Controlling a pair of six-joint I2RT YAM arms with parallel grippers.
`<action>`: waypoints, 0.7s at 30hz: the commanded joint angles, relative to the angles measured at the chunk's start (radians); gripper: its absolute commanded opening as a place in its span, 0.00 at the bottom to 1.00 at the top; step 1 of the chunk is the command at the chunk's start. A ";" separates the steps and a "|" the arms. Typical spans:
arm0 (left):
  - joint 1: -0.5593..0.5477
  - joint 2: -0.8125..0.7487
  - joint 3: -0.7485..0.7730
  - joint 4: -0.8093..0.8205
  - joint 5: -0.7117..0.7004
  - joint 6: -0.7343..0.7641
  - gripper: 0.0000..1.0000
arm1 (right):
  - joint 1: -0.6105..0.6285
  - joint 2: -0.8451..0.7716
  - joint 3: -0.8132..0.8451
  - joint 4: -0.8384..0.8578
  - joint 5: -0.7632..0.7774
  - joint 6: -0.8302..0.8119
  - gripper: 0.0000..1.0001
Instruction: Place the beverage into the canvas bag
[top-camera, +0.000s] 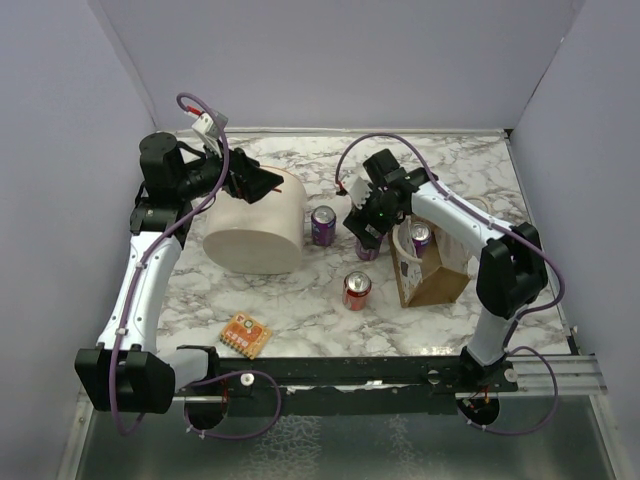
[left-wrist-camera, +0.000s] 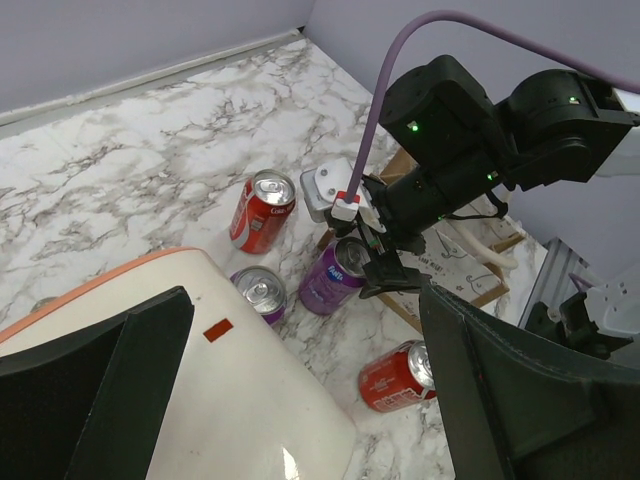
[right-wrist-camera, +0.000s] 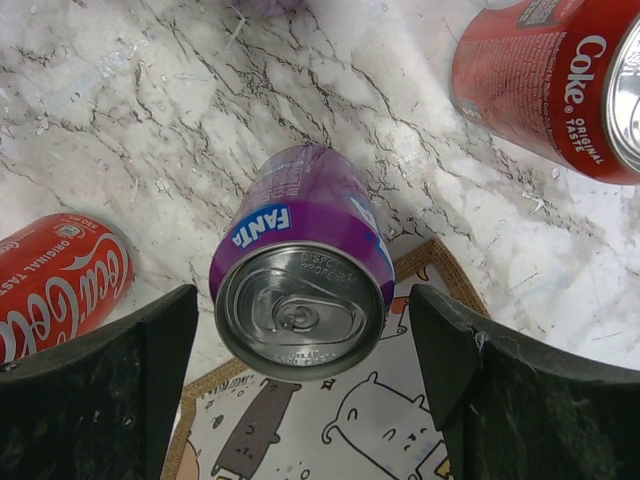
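Observation:
An upright purple Fanta can stands between the fingers of my right gripper, which is open with a gap on each side. From above, that gripper hovers over the can, just left of the canvas bag. The bag's cartoon-printed side lies right beside the can. Another purple can sits inside the bag. My left gripper is open and empty above the cream tub.
A purple can stands by the tub and a red can stands left of the bag. A second red can stands behind the right arm. An orange packet lies near the front edge.

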 joint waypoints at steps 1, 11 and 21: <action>0.008 -0.021 0.000 0.031 0.034 -0.011 0.98 | -0.011 0.025 -0.013 0.041 -0.034 0.008 0.82; 0.008 -0.006 0.014 0.023 0.035 -0.007 0.98 | -0.019 0.025 -0.012 0.057 -0.063 0.012 0.73; 0.008 0.031 0.041 -0.008 0.000 0.005 0.97 | -0.026 -0.005 0.033 0.043 -0.089 0.024 0.42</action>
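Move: The purple can to be taken stands between the right gripper's open fingers, its middle about 3 cm below the hand point and level with it otherwise. As low as this can are the near red can, some 12 cm back and 3 cm left; the far red can, about 10 cm ahead and 1 cm left; another purple can, 11 cm left and 3 cm ahead; and the canvas bag, 15 cm right and 3 cm back. From the left hand, the can aimed at lies about 20 cm right, level fore-and-aft, 28 cm below. Close the right gripper on the purple can standing next to the canvas bag: sink only about 1 cm farther down around its upper part, then stay there, and shut the fingers by about a fifth of their range until both pads meet the can's sides and pinch it. Keep the fingers pointing mostly down. ##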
